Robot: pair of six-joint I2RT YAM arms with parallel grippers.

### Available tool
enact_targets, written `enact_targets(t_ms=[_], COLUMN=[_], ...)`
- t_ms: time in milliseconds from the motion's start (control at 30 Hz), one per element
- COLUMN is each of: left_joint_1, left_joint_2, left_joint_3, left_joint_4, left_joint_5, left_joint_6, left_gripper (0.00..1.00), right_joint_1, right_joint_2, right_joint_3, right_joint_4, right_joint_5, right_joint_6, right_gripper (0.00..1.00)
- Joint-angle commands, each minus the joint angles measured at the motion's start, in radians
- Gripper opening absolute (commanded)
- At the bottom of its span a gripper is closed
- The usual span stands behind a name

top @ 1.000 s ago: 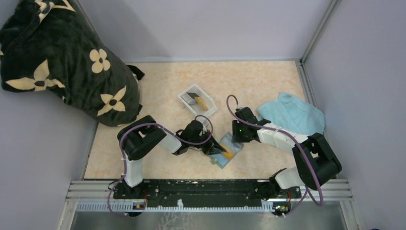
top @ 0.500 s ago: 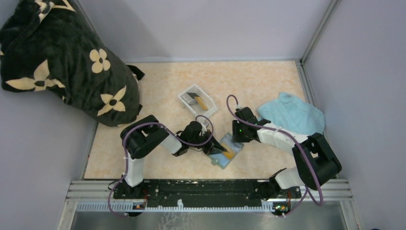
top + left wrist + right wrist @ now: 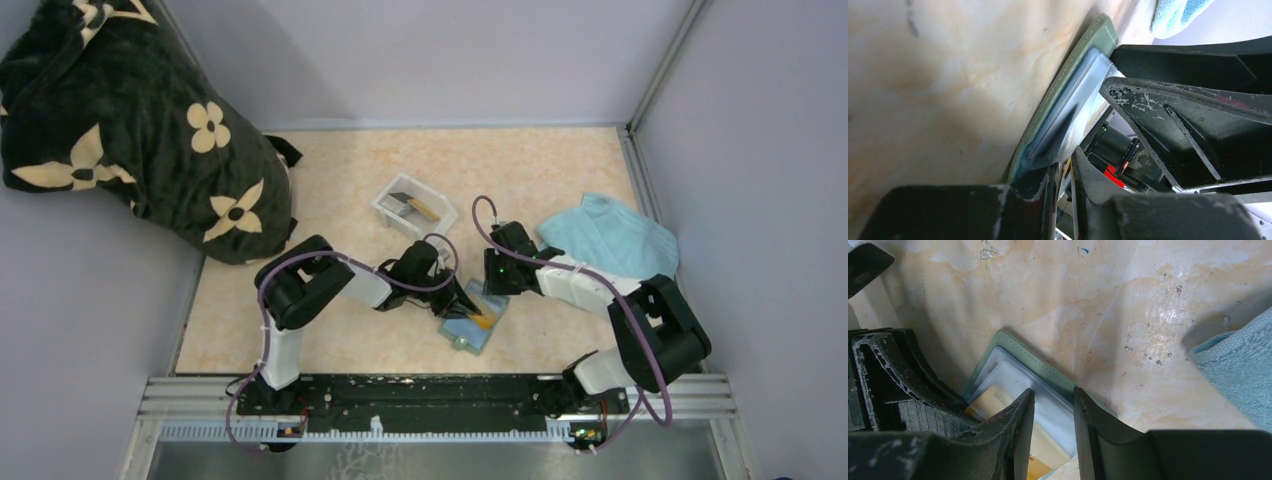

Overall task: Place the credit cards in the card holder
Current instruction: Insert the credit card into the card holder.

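The card holder [image 3: 462, 337] lies open on the table in front of both arms, grey-green outside [image 3: 1023, 353], pale blue inside [image 3: 1075, 95]. An orange-yellow credit card [image 3: 485, 321] sits partly in its clear sleeve [image 3: 994, 399]. My left gripper [image 3: 463, 303] reaches in from the left, low at the holder's edge. Its jaws [image 3: 1066, 163] stand a narrow gap apart, with a thin card edge showing in the gap. My right gripper [image 3: 493, 291] comes from the right, open [image 3: 1053, 392], fingertips down on the sleeve beside the card. More credit cards [image 3: 412, 206], dark grey and orange-yellow, lie in the white tray [image 3: 385, 200].
A light blue towel [image 3: 610, 236] lies behind the right arm and close to that gripper [image 3: 1243, 365]. A black flowered cloth [image 3: 130, 120] fills the far left corner. Walls close the table at the back and sides.
My left gripper slid right along the holder, and its jaws have parted from shut. The holder shifted slightly. The white tray turned and moved a little farther back. The right gripper held still.
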Motion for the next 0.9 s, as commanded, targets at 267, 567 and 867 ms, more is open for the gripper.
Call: enact_targets(t_ms=[267, 567, 867], left_joint_1=[-0.026, -0.029, -0.050], left_joint_2=[0.014, -0.053, -0.068], left_joint_3=[-0.085, -0.164, -0.172], left_joint_4=[-0.356, -0.349, -0.330], left_joint_5=[-0.055, -0.107, -0.115], left_joint_6=[0.026, -0.020, -0.043], left_gripper=[0.35, 0.43, 0.44], right_joint_1=[0.008, 0.008, 0.009], right_joint_2=[0.105, 0.113, 0.116], right_joint_3=[-0.048, -0.042, -0.038], right_joint_4=[0.060, 0.058, 0.054], right_joint_5=[-0.060, -0.060, -0.061], right_joint_6=[0.009, 0.002, -0.008], right_gripper=[0.34, 0.34, 0.34])
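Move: The credit card, on the open card holder, has its middle about 2 cm to the left hand's right, level with it and 1 cm below. The card holder's middle lies beneath this hand, roughly 1 cm back, 1 cm down. The white box stands some 20 cm ahead and 11 cm to the left, about level in height. From the right hand the card is about 5 cm back, 2 cm left and 1 cm down. Back and to its left in about equal parts, some 3 cm in all and nearly level, the left hand draws away from the credit card, its already parted fingers opening further and its wrist turning only about 5 degrees. The right hand stays in place, its fingertips still holding down the card holder's far edge. ##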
